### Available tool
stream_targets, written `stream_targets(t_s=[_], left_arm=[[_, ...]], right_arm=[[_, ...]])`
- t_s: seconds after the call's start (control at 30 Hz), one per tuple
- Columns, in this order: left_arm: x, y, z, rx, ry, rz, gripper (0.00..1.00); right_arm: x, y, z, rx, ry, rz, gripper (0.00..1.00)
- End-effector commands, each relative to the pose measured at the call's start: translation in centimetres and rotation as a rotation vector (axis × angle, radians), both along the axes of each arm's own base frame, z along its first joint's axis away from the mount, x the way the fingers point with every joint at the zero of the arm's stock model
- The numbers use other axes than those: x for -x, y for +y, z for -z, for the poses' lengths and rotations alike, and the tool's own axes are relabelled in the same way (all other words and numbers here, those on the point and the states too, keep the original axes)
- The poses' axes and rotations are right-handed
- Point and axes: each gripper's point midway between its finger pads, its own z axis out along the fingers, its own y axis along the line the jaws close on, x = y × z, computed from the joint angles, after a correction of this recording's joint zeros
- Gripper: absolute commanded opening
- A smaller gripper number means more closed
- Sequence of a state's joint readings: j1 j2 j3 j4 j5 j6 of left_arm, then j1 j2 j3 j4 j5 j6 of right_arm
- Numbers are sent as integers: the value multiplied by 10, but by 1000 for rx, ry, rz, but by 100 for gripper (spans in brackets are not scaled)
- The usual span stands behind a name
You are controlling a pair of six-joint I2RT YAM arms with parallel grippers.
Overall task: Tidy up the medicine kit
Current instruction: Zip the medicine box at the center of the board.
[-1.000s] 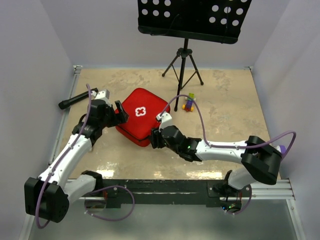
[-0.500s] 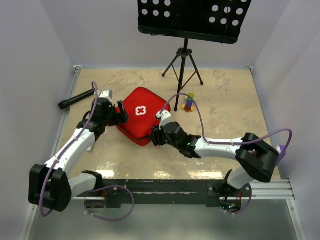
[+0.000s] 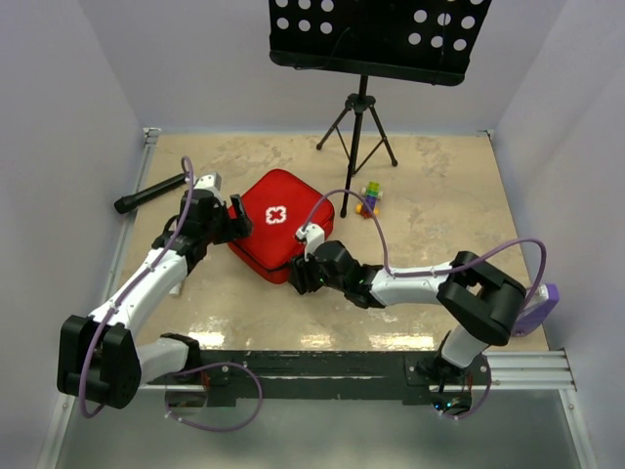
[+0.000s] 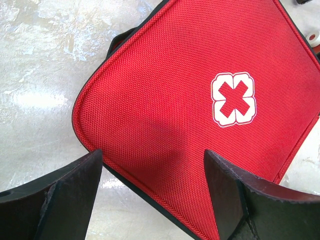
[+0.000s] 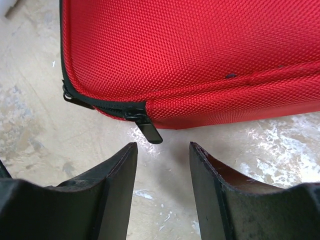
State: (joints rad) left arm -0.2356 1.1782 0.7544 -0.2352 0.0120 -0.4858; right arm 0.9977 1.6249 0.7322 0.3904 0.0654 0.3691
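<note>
The medicine kit [image 3: 278,223] is a red fabric zip case with a white cross [image 4: 233,98] on its lid, lying flat and closed on the table. My left gripper [image 3: 234,220] hovers open over the case's left corner [image 4: 150,165], its jaws wide apart and holding nothing. At the case's near corner my right gripper [image 3: 296,271] is open just short of the black zipper pull [image 5: 149,131], which sticks out in front of its fingertips [image 5: 125,155] untouched. The zip is closed to the left of the pull. The case's contents are hidden.
A black flashlight [image 3: 151,193] lies at the far left by the table edge. A small coloured toy [image 3: 370,198] sits near the feet of the black music stand [image 3: 359,117] at the back. White walls close in both sides.
The right gripper has come down at the case's edge toward the zipper pull. The left gripper moved slightly in over the case's left corner.
</note>
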Motion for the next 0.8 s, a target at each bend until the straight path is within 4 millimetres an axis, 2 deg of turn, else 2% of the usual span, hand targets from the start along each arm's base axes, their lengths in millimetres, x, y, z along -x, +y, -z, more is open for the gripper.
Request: stream_targets(t_s=[0.0, 0.23, 0.63, 0.77], left_arm=[[0, 1, 4, -5, -1, 11, 86], [1, 1, 3, -6, -6, 13, 86], [1, 1, 0, -4, -15, 18, 86], [1, 1, 0, -2, -14, 16, 86]], right_arm=[[-12, 13, -27, -93, -57, -15, 49], [-14, 18, -36, -124, -74, -30, 37], [-9, 14, -49, -151, -88, -33, 0], [-8, 6, -55, -150, -98, -21, 0]])
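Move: The zipper pull sits almost at the right fingertips, roughly 1 cm ahead, 1 cm to the left and 1 cm up, at the medicine box's near corner. The second zipper pull is some 5 cm to the hand's left and 1 cm back, around that corner; the white cross on the lid lies about 16 cm ahead, 6 cm left and 4 cm higher. From the left hand, the first zipper pull is about 14 cm back, 12 cm right and 5 cm lower. Upward by about 2 cm and a touch to the left, the right hand eases up to the zipper pull beside the box's near corner while its half-open fingers shut, pinching the hanging tab between the tips. It drifts slightly forward and back again, and the wrist barely rolls, some 5 degrees. ##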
